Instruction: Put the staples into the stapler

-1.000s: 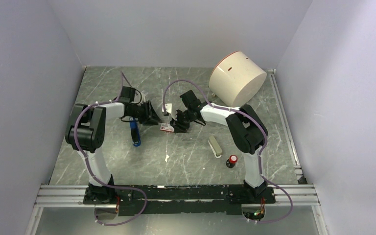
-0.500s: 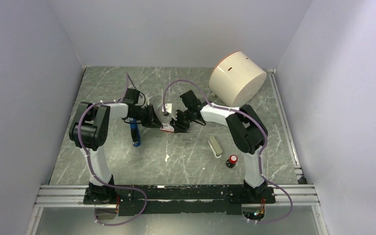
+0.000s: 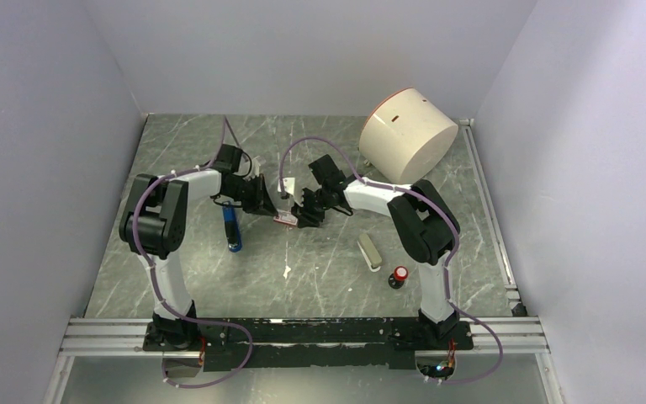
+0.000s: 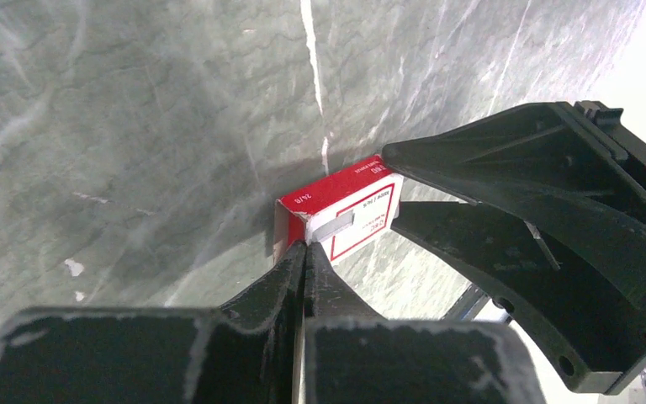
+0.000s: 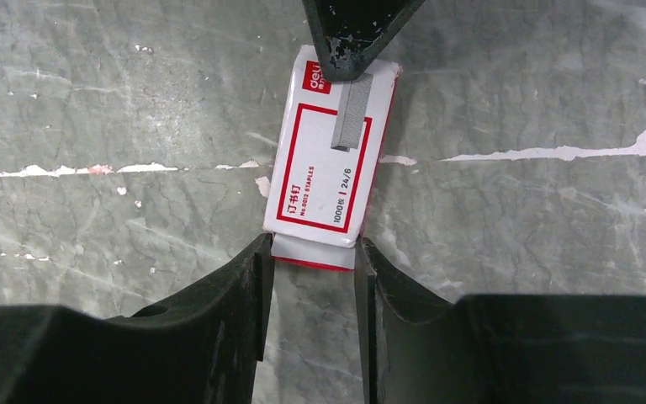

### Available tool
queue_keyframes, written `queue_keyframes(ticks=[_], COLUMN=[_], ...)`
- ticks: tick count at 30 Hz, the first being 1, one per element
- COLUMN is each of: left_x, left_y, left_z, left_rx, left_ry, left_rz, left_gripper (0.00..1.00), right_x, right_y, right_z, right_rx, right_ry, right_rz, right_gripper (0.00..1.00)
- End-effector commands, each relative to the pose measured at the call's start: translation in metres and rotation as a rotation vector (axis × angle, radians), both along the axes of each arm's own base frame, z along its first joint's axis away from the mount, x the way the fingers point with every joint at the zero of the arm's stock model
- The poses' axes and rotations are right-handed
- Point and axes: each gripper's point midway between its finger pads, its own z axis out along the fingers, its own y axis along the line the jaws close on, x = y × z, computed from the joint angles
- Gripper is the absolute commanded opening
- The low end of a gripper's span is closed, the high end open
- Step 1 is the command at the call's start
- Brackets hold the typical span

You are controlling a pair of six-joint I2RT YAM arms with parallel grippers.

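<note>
The staples box, red and white, lies on the marble table between my two grippers. In the right wrist view the staples box has its near end squeezed between my right gripper fingers, one on each long side. My left gripper is shut, its joined tips touching the far end of the staples box; whether they pinch a flap I cannot tell. From above, the left gripper and right gripper face each other across the box. The blue stapler lies left of them, untouched.
A beige oblong bar and a red-capped black knob lie near the right arm. A large cream cylinder stands at the back right. A small white scrap lies on the table. Grey walls enclose the table.
My left gripper stayed by the box's far end and closed. The right gripper stayed put, its jaws narrowing slightly on the box.
</note>
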Motion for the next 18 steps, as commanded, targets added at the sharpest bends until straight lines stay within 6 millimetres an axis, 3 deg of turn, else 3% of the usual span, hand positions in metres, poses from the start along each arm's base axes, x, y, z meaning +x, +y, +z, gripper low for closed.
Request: queue_keyframes(ticks=[1,8,14,18], left_x=[0.019,0.02,0.022,0.027], left_y=[0.029,0.036,0.039,0.051], left_z=[-0.001,0.0,0.005,0.015], left_rx=[0.071,0.051,0.055,0.102], left_ry=[-0.039,-0.024,-0.026,-0.06], left_rz=[0.061,0.083,0.112,0.164], left_gripper=[0.05,0.06,0.45,0.6], right_x=[-0.007,-0.008,-0.001,0.01], right_y=[-0.019,-0.017,-0.011,-0.003], right_z=[-0.015,-0.011,0.001,0.037], right_rx=[-0.076,-0.068,-0.048,0.045], right_ry=[0.035,0.047,0.081,0.057], right_rz=[-0.023,-0.029,-0.104,-0.164], right_gripper=[0.37,0.42,0.69,0.77])
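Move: The staple box lies flat, its sleeve's middle about 3 cm to the right of the left hand, 1 cm back and 1 cm below; the left fingertips are already on the sleeve's left end. From the right hand, which already pinches the tray end, the sleeve's middle is about 3 cm left and 1 cm ahead. The blue stapler lies some 11 cm left and 2 cm back of the left hand, the beige stapler some 18 cm right and 8 cm back of the right. The sleeve is dragged off its tray, towards the blue stapler, by the nearly shut left fingertips resting on its top: about 4 cm left and a little forward, while the right fingers hold the tray end in place. With the pull done, the left fingers open to about half, and the right ones spread too, letting go of the tray end. ##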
